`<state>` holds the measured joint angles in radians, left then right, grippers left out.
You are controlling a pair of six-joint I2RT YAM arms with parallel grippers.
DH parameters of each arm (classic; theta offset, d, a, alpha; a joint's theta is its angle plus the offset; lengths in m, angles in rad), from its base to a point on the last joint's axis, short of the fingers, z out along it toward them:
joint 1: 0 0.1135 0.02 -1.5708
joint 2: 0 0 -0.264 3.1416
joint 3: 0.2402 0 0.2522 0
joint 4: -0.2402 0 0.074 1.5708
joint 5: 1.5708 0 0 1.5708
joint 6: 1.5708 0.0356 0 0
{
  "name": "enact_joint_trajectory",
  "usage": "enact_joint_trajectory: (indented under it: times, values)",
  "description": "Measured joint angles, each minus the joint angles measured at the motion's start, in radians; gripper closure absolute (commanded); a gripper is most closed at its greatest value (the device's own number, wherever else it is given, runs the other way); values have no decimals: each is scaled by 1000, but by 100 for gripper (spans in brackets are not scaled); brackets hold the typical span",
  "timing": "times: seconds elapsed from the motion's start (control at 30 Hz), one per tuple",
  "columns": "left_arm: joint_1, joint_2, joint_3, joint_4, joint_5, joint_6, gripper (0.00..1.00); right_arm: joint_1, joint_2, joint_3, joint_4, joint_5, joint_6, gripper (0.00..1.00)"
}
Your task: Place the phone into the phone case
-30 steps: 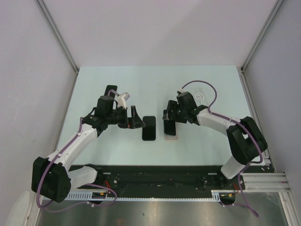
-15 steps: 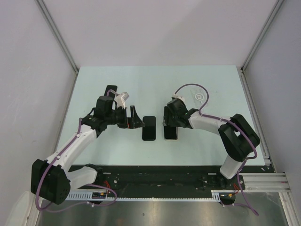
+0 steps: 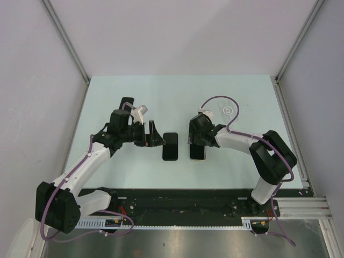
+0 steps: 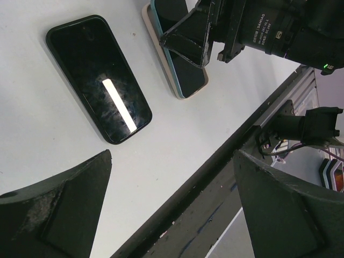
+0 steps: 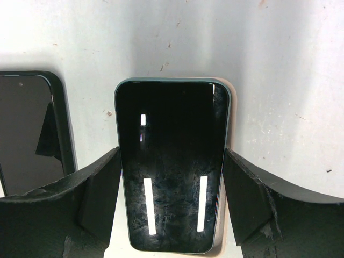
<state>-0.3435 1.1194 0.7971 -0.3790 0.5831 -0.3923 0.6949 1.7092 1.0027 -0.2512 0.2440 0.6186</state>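
A dark-screened phone (image 5: 171, 118) with a teal rim lies flat over a beige phone case (image 4: 157, 47), whose edge shows along the phone's side. My right gripper (image 5: 172, 158) is shut on the phone, one finger against each long side. From above, the phone (image 3: 197, 152) sits at table centre under the right gripper (image 3: 196, 141). My left gripper (image 3: 155, 135) hovers wide open to the left, holding nothing; its view shows bare table and the front rail between the fingers (image 4: 173, 156).
A black phone-shaped slab (image 3: 170, 146) lies just left of the case, between the two grippers. Another small black object (image 3: 127, 102) sits behind the left arm. A clear phone case with a white ring lies at the back right. The table's front edge (image 4: 215, 161) is near.
The right gripper has lowered the phone onto the case, covering most of its pale surface, and shifted slightly right. The left arm has stayed still.
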Motion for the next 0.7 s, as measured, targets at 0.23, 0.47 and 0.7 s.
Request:
enact_joint_trajectory:
  times: [0.23, 0.47, 0.7]
  values:
    - [0, 0, 0, 0, 6, 0, 2, 3, 0, 0, -22, 21, 3, 38]
    - [0, 0, 0, 0, 8, 0, 2, 11, 0, 2, -33, 43, 10, 0]
    - [0, 0, 0, 1, 15, 0, 2, 15, -26, 5, -45, 56, 10, 0]
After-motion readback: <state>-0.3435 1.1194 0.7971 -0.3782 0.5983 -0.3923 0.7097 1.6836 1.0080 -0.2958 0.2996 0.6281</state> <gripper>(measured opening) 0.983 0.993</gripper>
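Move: The right hand still grips the phone by its long sides. The beige phone case lies just beneath, its middle about 2 cm back and 1 cm right of this hand, 1 cm lower. The spare black phone lies 14 cm left and 2 cm back; the clear case about 18 cm to the right and 19 cm ahead. From the left hand, the beige case is roughly 17 cm right, 5 cm ahead, 14 cm below. Keeping hold of the phone's long sides, the right hand eases it rightward by somewhat under 1 cm and slightly down over the beige case. Then the fingers open to full width, let go of both edges, and the hand starts straight up, rising about 1 cm. ##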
